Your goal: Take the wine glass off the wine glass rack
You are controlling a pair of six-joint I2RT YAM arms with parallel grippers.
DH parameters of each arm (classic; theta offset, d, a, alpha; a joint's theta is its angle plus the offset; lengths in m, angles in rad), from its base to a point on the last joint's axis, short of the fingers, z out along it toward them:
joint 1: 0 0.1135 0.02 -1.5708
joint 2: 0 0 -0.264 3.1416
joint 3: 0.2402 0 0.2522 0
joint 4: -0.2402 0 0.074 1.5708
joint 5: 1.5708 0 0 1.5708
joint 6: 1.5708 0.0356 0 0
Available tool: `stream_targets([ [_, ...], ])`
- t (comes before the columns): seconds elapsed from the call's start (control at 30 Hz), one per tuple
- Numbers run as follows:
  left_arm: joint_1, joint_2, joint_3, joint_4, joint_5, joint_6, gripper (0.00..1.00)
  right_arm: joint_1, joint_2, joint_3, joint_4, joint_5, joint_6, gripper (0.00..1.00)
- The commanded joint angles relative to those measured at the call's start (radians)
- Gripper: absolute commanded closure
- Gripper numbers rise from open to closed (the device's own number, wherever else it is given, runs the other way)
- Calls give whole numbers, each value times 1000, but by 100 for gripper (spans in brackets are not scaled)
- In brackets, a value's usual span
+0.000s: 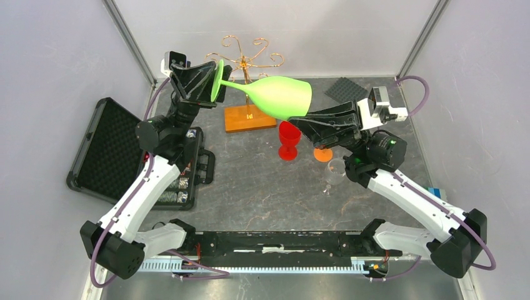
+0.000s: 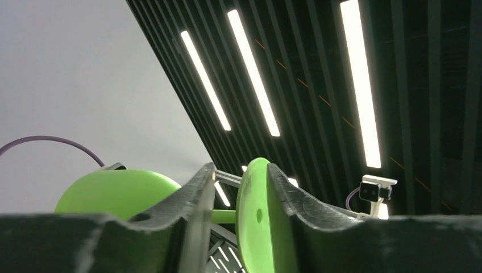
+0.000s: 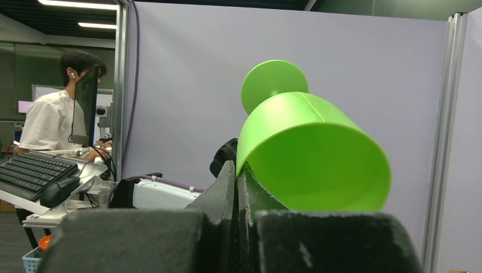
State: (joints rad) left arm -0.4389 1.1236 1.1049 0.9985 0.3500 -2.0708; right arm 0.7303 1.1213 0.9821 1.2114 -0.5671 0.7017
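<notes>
A large green wine glass (image 1: 281, 97) hangs on its side in the air in front of the wine glass rack (image 1: 247, 59), clear of its gold scrolled arms. The rack stands on a wooden base (image 1: 250, 117). My right gripper (image 1: 303, 122) is shut on the rim of the bowl (image 3: 307, 148), its jaws pinching the wall (image 3: 237, 168). My left gripper (image 1: 215, 78) stands around the round foot (image 2: 253, 222) with jaws parted. One finger lies against the foot disc and the other stands off it, with the stem showing in the gap (image 2: 241, 168).
A red glass (image 1: 289, 139), an orange one (image 1: 323, 154) and a clear one (image 1: 335, 170) sit on the table under the right arm. An open black case (image 1: 109, 150) lies at the left and a dark foam pad (image 1: 345, 89) at the back right.
</notes>
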Motion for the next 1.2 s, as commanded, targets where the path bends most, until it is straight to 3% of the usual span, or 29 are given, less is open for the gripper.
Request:
stream_targets([
  [0.0, 0, -36, 20, 21, 33, -5, 51, -2, -21, 5, -14, 36, -41, 100],
  [0.23, 0, -97, -41, -92, 68, 193, 21, -3, -83, -52, -83, 141, -108, 100],
  [0.37, 0, -169, -113, -282, 117, 405, 7, -3, -156, -82, -204, 231, -180, 100],
  [0.47, 0, -243, -161, -479, 120, 597, 1, -3, -203, -50, -403, 298, -253, 100],
  [0.6, 2, -336, -154, -814, 70, 920, 0, -3, -247, 51, -811, 333, -380, 100],
  [0.7, 2, -395, -100, -1090, -50, 1181, 0, -3, -263, 143, -1139, 399, -473, 100],
  [0.8, 2, -431, -59, -1256, -194, 1351, 0, -4, -270, 220, -1402, 424, -550, 100],
  [1.0, 2, -459, -19, -1393, -375, 1536, 0, -3, -274, 314, -1785, 357, -714, 100],
  [1.17, 1, -455, -8, -1405, -421, 1586, 0, -3, -219, 314, -1934, 355, -784, 100],
])
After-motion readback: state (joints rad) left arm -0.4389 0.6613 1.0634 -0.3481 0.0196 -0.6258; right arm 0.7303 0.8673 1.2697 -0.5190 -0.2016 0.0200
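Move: The green wine glass lies crosswise between my hands: its middle is about 9 cm right of my left hand, 2 back and slightly lower, and about 6 cm left of my right hand, 4 ahead and 3 up. From my right hand the standing red glass is about 10 cm ahead, 2 right, 30 down; the orange one 10 ahead, 14 right; the clear one 3 back, 14 right. The rack is about 21 cm ahead of my left hand, 3 right. I finish spreading my left fingers, already loosening, to let go of the glass's foot, ease back a little, then drop that hand about 20 cm, ending some 6 cm left, its fingers swinging down to point right and forward. My right hand keeps its pinch on the rim, drifts forward and right, then sinks about 15 cm towards the red glass, fingers tipping down from up-left and turning clockwise. ##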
